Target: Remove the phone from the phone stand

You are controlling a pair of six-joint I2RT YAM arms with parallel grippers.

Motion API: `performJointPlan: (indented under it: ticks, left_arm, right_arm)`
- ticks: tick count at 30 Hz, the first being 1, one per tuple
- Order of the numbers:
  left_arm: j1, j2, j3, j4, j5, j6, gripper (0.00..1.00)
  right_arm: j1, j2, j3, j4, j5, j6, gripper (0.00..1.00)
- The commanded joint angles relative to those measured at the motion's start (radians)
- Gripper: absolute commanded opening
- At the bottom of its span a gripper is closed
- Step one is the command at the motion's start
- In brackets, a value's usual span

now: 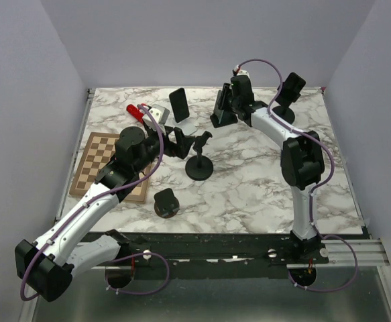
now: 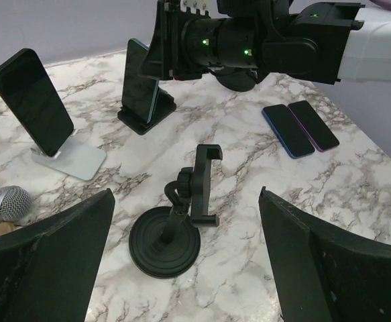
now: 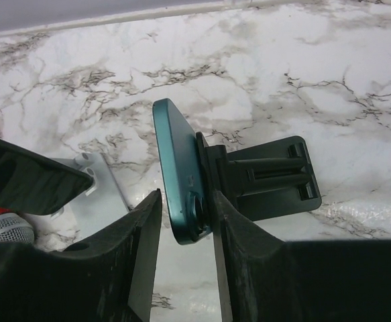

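A teal phone (image 3: 180, 168) leans upright in a black folding phone stand (image 3: 270, 176) at the back of the marble table (image 1: 249, 181). My right gripper (image 3: 186, 202) is open and straddles the phone's top end. A gap shows on its screen side, and the other finger sits close against its back. The phone also shows in the left wrist view (image 2: 141, 79) and from above (image 1: 220, 107). My left gripper (image 2: 185, 221) is open and empty. It hovers over a black round-base clamp holder (image 2: 172, 231) near the table's middle.
A dark phone (image 2: 33, 100) leans on a white stand (image 2: 74, 159) at the back left. Two phones (image 2: 299, 126) lie flat at the right. A microphone (image 2: 6, 201), a chessboard (image 1: 104, 164), a small black mount (image 1: 166, 202) and another black holder (image 1: 290, 90) are around.
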Motion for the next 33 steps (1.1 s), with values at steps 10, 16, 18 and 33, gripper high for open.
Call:
performJointPlan:
  ticks: [10, 16, 18, 33]
  left_arm:
    - [0.003, -0.009, 0.000, 0.030, 0.032, -0.012, 0.96]
    - [0.003, -0.009, 0.000, 0.030, 0.036, -0.014, 0.96]
    - [0.003, -0.007, 0.000, 0.031, 0.036, -0.014, 0.96]
    - [0.003, -0.004, 0.007, 0.023, 0.048, -0.034, 0.96]
  right_arm:
    - [0.007, 0.033, 0.076, -0.033, 0.006, -0.053, 0.27]
    - [0.008, 0.020, 0.105, -0.059, -0.032, -0.079, 0.05]
    - [0.008, 0.008, 0.117, -0.074, -0.053, -0.088, 0.01]
    - [0.008, -0.290, -0.018, -0.338, -0.053, -0.282, 0.01]
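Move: Standing upright in the low dark stand, the phone has its middle about 3 cm ahead of the right hand, 1 cm left and 2 cm below; the open fingers straddle its near long edge. The stand's base is roughly 3 cm ahead, 4 cm right and 11 cm below this hand. The second phone, on the white stand, is some 18 cm left and 2 cm ahead; the empty round stand is 20 cm back and 10 cm left. From the left hand the aimed-at phone lies about 29 cm ahead, 14 cm right and 18 cm lower. Closing on the near long edge of the phone, the right fingers pinch it while the hand stays almost in place. Then the hand draws back towards the base about 4 cm and lifts some 3 cm, also drifting slightly right, away from the dark stand, speeding up at the end while the wrist rolls left side down and turns a little counter-clockwise, roughly 10 degrees. ##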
